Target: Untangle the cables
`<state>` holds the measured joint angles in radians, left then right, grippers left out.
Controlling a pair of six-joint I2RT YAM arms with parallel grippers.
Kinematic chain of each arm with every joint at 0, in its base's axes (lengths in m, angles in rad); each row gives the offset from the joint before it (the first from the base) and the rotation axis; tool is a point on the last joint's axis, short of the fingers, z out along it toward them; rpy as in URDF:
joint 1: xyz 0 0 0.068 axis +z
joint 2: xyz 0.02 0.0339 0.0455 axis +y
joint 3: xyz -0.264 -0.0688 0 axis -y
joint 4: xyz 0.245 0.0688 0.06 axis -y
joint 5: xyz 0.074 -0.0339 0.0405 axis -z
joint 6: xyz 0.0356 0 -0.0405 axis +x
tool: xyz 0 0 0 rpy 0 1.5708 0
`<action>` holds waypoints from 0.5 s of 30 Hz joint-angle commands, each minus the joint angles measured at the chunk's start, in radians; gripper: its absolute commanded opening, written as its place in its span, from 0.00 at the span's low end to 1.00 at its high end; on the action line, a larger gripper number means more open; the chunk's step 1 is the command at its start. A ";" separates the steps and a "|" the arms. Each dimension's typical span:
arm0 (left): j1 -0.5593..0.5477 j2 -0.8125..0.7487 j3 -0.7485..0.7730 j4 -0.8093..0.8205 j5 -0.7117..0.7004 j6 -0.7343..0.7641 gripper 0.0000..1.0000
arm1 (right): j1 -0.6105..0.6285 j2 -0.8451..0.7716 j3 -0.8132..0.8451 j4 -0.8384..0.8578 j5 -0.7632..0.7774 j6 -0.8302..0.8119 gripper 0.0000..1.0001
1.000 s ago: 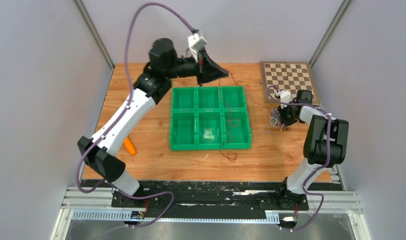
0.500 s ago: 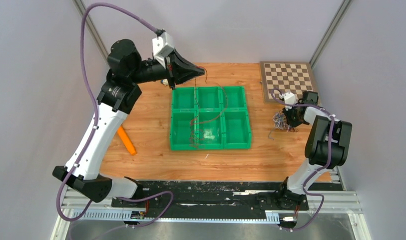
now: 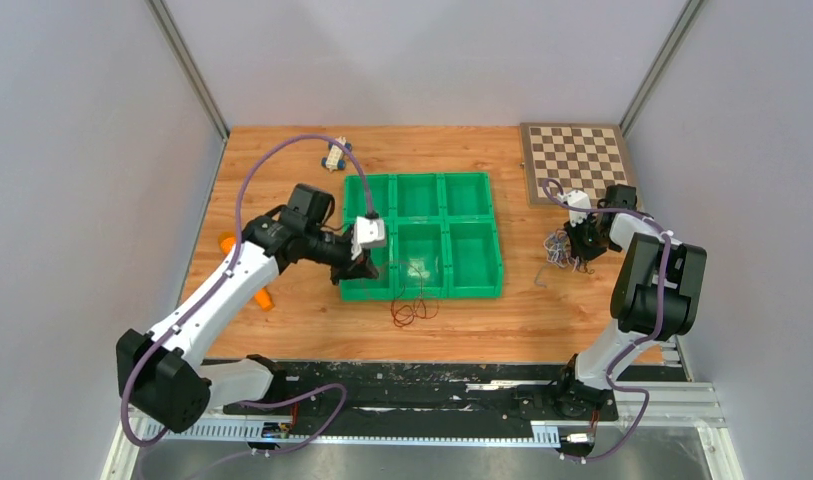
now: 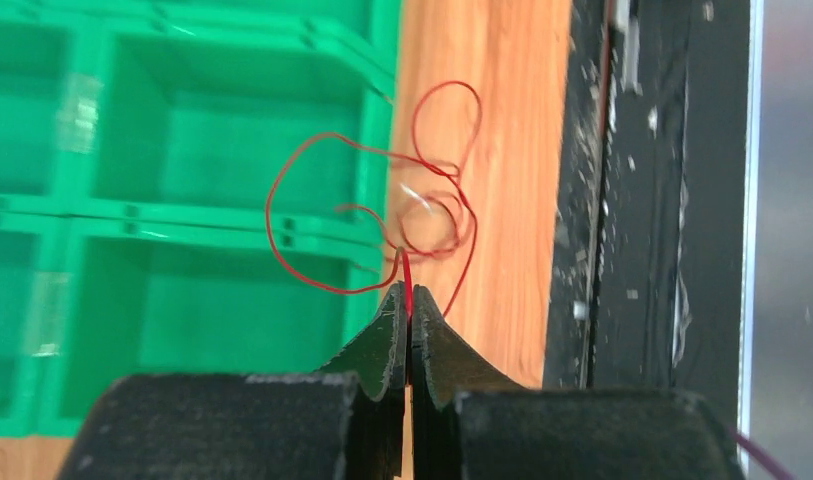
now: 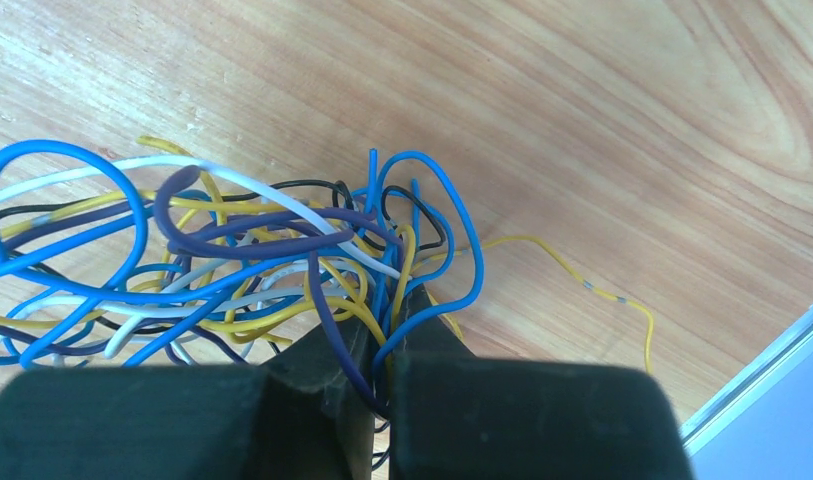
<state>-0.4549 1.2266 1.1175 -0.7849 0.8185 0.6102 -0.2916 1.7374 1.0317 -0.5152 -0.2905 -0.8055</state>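
My left gripper (image 3: 363, 268) is at the front-left corner of the green tray (image 3: 419, 177), shut on a thin dark red cable (image 3: 409, 312). In the left wrist view the red cable (image 4: 406, 275) rises from the closed fingertips (image 4: 409, 297) and loops over the tray's front wall (image 4: 380, 130) onto the wood. My right gripper (image 3: 583, 243) is low over a tangle of cables (image 3: 557, 246) below the chessboard. In the right wrist view its fingers (image 5: 387, 322) are shut on blue, yellow and dark purple strands of the tangle (image 5: 232, 262).
A chessboard (image 3: 576, 160) lies at the back right. An orange object (image 3: 265, 297) sits left of the tray, partly under my left arm. A small toy (image 3: 334, 155) rests behind the tray. One loose yellow wire (image 5: 582, 276) trails right of the tangle.
My left arm swung from high at the back down to the tray's front-left corner, dragging the red cable leftward across the tray. The right gripper stayed at the tangle.
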 commanded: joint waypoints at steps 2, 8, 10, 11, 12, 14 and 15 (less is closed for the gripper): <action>-0.099 -0.069 -0.165 -0.022 -0.049 0.236 0.00 | -0.002 0.005 0.000 -0.109 -0.027 0.009 0.02; -0.272 -0.040 -0.313 0.269 -0.173 0.167 0.14 | 0.006 -0.003 -0.009 -0.122 -0.036 0.020 0.02; -0.297 0.006 -0.313 0.303 -0.199 0.174 0.45 | 0.008 -0.008 -0.015 -0.125 -0.036 0.021 0.03; -0.305 0.045 -0.310 0.306 -0.205 0.182 0.55 | 0.008 -0.011 -0.018 -0.126 -0.037 0.022 0.03; -0.308 0.080 -0.303 0.311 -0.207 0.201 0.74 | 0.009 -0.015 -0.022 -0.126 -0.037 0.022 0.03; -0.323 0.119 -0.299 0.325 -0.215 0.234 0.96 | 0.009 -0.020 -0.032 -0.126 -0.038 0.022 0.03; -0.328 0.134 -0.296 0.330 -0.221 0.252 0.98 | 0.009 -0.023 -0.036 -0.127 -0.038 0.022 0.03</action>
<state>-0.7639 1.3010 0.8001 -0.5556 0.6365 0.7975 -0.2897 1.7317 1.0313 -0.5526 -0.3023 -0.7990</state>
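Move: The left hand already pinches the red cable; the table strip where its coil hangs or lies, in front of the green bin, is about 10 cm to this hand's right, 3 cm back and 20 cm below. The bin's middle is some 17 cm ahead and 15 cm right, the orange handle roughly 9 cm ahead and 26 cm left, both about 19 cm below. From the right hand, still holding the tangle, that strip is some 37 cm left and 12 cm back, level. Left hand sinks about 12 cm, backing 6, towards the table strip, and opens wide, freeing the red cable. ##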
